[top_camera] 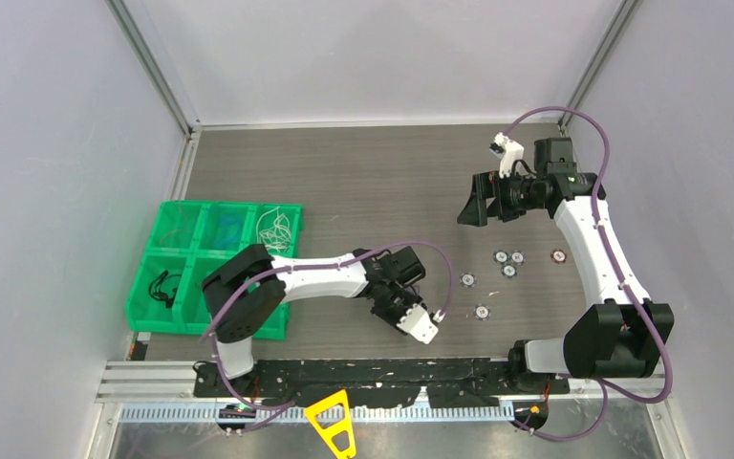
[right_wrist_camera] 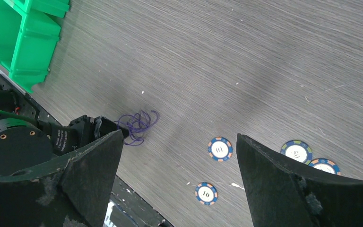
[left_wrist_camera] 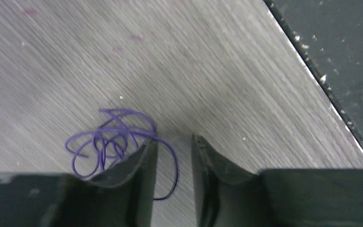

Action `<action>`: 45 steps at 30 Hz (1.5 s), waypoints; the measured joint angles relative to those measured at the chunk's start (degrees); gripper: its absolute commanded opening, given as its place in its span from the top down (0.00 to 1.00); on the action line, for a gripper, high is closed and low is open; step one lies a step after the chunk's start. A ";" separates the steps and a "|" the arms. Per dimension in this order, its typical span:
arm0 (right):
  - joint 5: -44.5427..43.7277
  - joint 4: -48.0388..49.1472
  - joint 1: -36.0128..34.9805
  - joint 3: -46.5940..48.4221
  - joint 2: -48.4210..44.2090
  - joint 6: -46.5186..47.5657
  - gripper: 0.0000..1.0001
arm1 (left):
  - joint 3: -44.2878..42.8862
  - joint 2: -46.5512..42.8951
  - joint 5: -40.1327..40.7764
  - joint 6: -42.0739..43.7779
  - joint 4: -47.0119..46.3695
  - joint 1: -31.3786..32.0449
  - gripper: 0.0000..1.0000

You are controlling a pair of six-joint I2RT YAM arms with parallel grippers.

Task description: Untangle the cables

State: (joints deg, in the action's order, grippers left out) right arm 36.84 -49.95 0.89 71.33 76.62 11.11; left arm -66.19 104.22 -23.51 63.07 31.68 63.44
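A loose coil of blue-purple cable (left_wrist_camera: 121,126) lies on the grey tabletop. One of its loops runs into the gap between the fingers of my left gripper (left_wrist_camera: 174,140), which sits low over it with its jaws a little apart, not clamped on the wire. In the right wrist view the same cable (right_wrist_camera: 137,124) lies just beyond the left gripper's tips. From above the left gripper (top_camera: 380,308) covers it. My right gripper (top_camera: 468,206) hangs high at the back right, open and empty (right_wrist_camera: 179,136). A white cable (top_camera: 274,229) and a black cable (top_camera: 162,287) rest in bin compartments.
The green compartment bin (top_camera: 167,316) stands at the left. Several round chips (top_camera: 508,258) lie between the arms on the right, two of them (right_wrist_camera: 220,149) below the right gripper. The black base rail (left_wrist_camera: 340,47) runs along the near table edge.
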 measured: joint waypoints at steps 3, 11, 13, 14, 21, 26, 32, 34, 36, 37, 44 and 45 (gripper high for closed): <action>0.20 0.02 0.11 -0.02 -0.02 -0.22 0.05 | -0.04 0.55 2.67 -0.50 -0.85 0.04 1.00; 0.42 0.07 0.37 -0.11 -0.24 -0.57 0.05 | -6.29 -11.67 0.57 -13.51 4.70 -8.92 1.00; 0.48 0.09 0.37 -0.11 -0.26 -0.57 0.05 | -14.34 -15.02 0.00 -19.43 5.44 -16.83 1.00; 0.55 0.09 0.37 -0.13 -0.26 -0.57 0.05 | -19.21 -16.57 2.27 -20.83 5.68 -20.92 1.00; 1.16 0.20 0.37 -0.44 -0.63 -0.63 0.05 | -19.85 -38.16 8.48 -23.54 15.02 -34.14 1.00; 1.77 0.20 0.37 -0.44 -0.63 -0.81 0.05 | -18.34 -45.46 0.42 -23.02 32.74 -46.05 1.00; 2.25 0.20 0.37 -0.46 -0.63 -0.94 0.05 | -9.77 -45.44 -6.80 -16.74 47.54 -57.94 1.00; 2.32 0.20 0.37 -0.59 -0.63 -0.96 0.05 | -4.55 -45.70 -7.13 -14.56 49.90 -59.93 1.00; 2.34 0.22 0.37 -0.83 -0.63 -0.94 0.05 | -0.26 -46.31 -6.97 -13.07 50.51 -61.42 1.00; 2.34 0.20 0.37 -0.96 -0.66 -0.94 0.05 | 1.16 -46.56 -6.91 -12.66 50.40 -61.83 1.00; 2.36 0.20 0.37 -1.77 -1.18 -0.94 0.05 | 8.31 -45.16 -5.18 -11.34 46.10 -62.49 1.00; 2.36 0.20 0.37 -1.84 -1.22 -0.92 0.05 | 8.98 -44.39 -4.72 -11.37 45.05 -62.49 1.00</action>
State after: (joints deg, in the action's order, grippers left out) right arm 39.20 -49.76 1.26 69.49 75.40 10.20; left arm -57.21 59.83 -28.23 51.70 76.73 0.95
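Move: My left fingers are half open just above the table at the tangled purple cable, whose middle lies about 2 cm ahead, 1 cm right and 1 cm below; one strand already shows in their gap. The green tray's empty front-right compartment is some 30 cm left and 3 cm ahead, at about hand height. The nearest poker chip is roughly 13 cm right, 5 cm ahead. From my right hand the cable lies about 16 cm back, 16 cm left and 19 cm down. I shut my left fingers on the purple cable while easing a couple of centimetres forward, then whip it up over 30 cm in a forward arc and swing left and back to the green tray, about 30 cm left in all. I turn the hand some 70 degrees counter-clockwise and sink about 20 cm over the empty compartment, keeping the pinch. ##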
